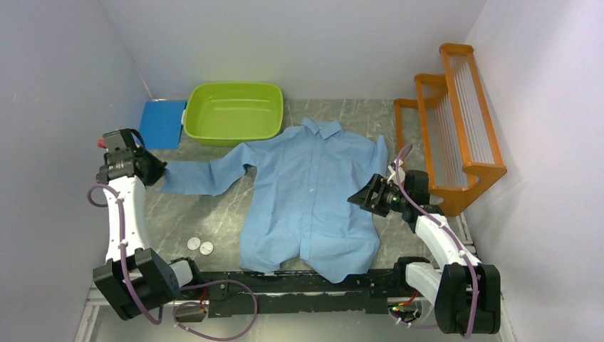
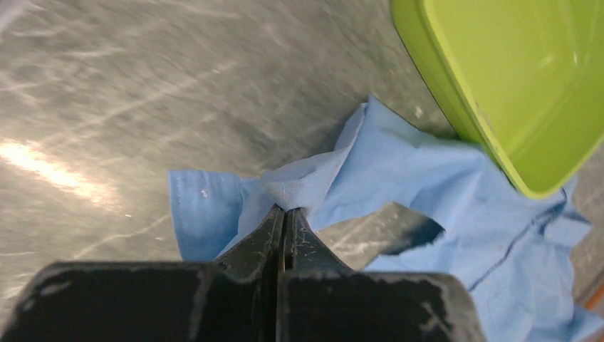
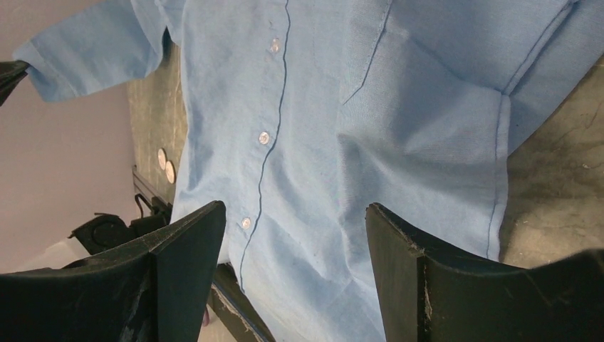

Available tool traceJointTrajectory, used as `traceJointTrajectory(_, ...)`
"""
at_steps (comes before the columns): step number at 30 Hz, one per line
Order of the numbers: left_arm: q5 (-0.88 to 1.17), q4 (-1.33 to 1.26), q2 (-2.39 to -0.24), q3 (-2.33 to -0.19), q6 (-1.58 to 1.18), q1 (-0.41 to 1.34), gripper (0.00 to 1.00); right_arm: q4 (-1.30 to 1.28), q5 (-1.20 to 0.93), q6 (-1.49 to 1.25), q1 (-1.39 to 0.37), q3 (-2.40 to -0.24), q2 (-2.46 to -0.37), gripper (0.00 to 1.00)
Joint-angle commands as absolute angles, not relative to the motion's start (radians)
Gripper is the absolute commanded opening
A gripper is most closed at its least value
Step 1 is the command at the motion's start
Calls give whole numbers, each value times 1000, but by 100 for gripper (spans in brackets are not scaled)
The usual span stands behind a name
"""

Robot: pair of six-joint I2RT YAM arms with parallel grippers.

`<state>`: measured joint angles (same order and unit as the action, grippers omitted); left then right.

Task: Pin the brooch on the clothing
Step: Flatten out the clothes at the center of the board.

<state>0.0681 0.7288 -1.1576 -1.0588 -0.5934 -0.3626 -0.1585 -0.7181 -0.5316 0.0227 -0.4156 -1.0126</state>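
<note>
The clothing (image 1: 306, 192), a light blue button-up shirt, lies flat on the grey table with its collar toward the back. Its left sleeve (image 1: 203, 178) stretches out to my left gripper (image 1: 162, 171). In the left wrist view that gripper (image 2: 286, 209) is shut on a fold of the sleeve cloth (image 2: 313, 178) near the cuff. My right gripper (image 1: 360, 197) hovers open over the shirt's right side. In the right wrist view its fingers (image 3: 295, 206) stand wide apart above the shirt front (image 3: 320, 107), holding nothing. Two small round whitish discs (image 1: 200, 246), which look like the brooch, lie left of the hem.
A green tub (image 1: 196, 121) stands at the back, close to the sleeve (image 2: 456, 92). A blue pad (image 1: 162, 123) lies to the tub's left. An orange rack (image 1: 456, 121) stands along the right wall. The discs (image 3: 165, 165) also show in the right wrist view.
</note>
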Motion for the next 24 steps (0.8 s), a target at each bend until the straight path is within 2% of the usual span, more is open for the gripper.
traceJointTrajectory(1,5,755,-1172,-1136,-522,-454,3,-168,-713,-502,19,-456,-988,76)
traceJointTrajectory(6,2,734,-1184,-1165,-589,-547,3,-198,-684,-477,19,-470,-979,76)
traceJointTrajectory(12,-260,781,-1154,-1285,-585,-562,3,-259,-616,-432,19,-498,-955,76)
traceJointTrajectory(17,-430,748,-1108,-1287,-548,-562,7,-286,-573,-412,20,-513,-958,76)
traceJointTrajectory(18,-427,748,-1111,-1285,-549,-562,15,-291,-572,-407,20,-518,-959,76)
traceJointTrajectory(19,-411,747,-1112,-1282,-547,-562,45,-298,-572,-401,20,-523,-958,76)
traceJointTrajectory(20,-393,750,-1113,-1284,-552,-562,85,-305,-572,-397,20,-528,-956,76)
traceJointTrajectory(21,-360,755,-1112,-1286,-553,-562,93,-311,-571,-394,20,-533,-952,76)
traceJointTrajectory(24,-175,718,-1082,-1259,-506,-558,95,-310,-573,-398,20,-533,-933,76)
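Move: The left gripper, about 18 cm above the table, still pinches the end of the shirt's left sleeve. The bare table by the left wall, where it goes, lies some 9 cm left, 5 back and 18 down. The blue board is about 21 cm ahead and 7 left, the green basket 23 ahead and 15 right, the shirt's body 35 right and 4 back. From the right hand that bare patch is roughly 64 cm left, 1 ahead and 8 down. Sweep the left gripper about 12 cm left, drawing the pinched sleeve outward from the shirt towards the left wall and easing back some 5 cm. Rise about 8 cm, mostly late, while turning the wrist some 30 degrees counter-clockwise and rolling its left side up; then open the fingers wide to let go of the cloth. Ease the open right hand 2 cm right. ##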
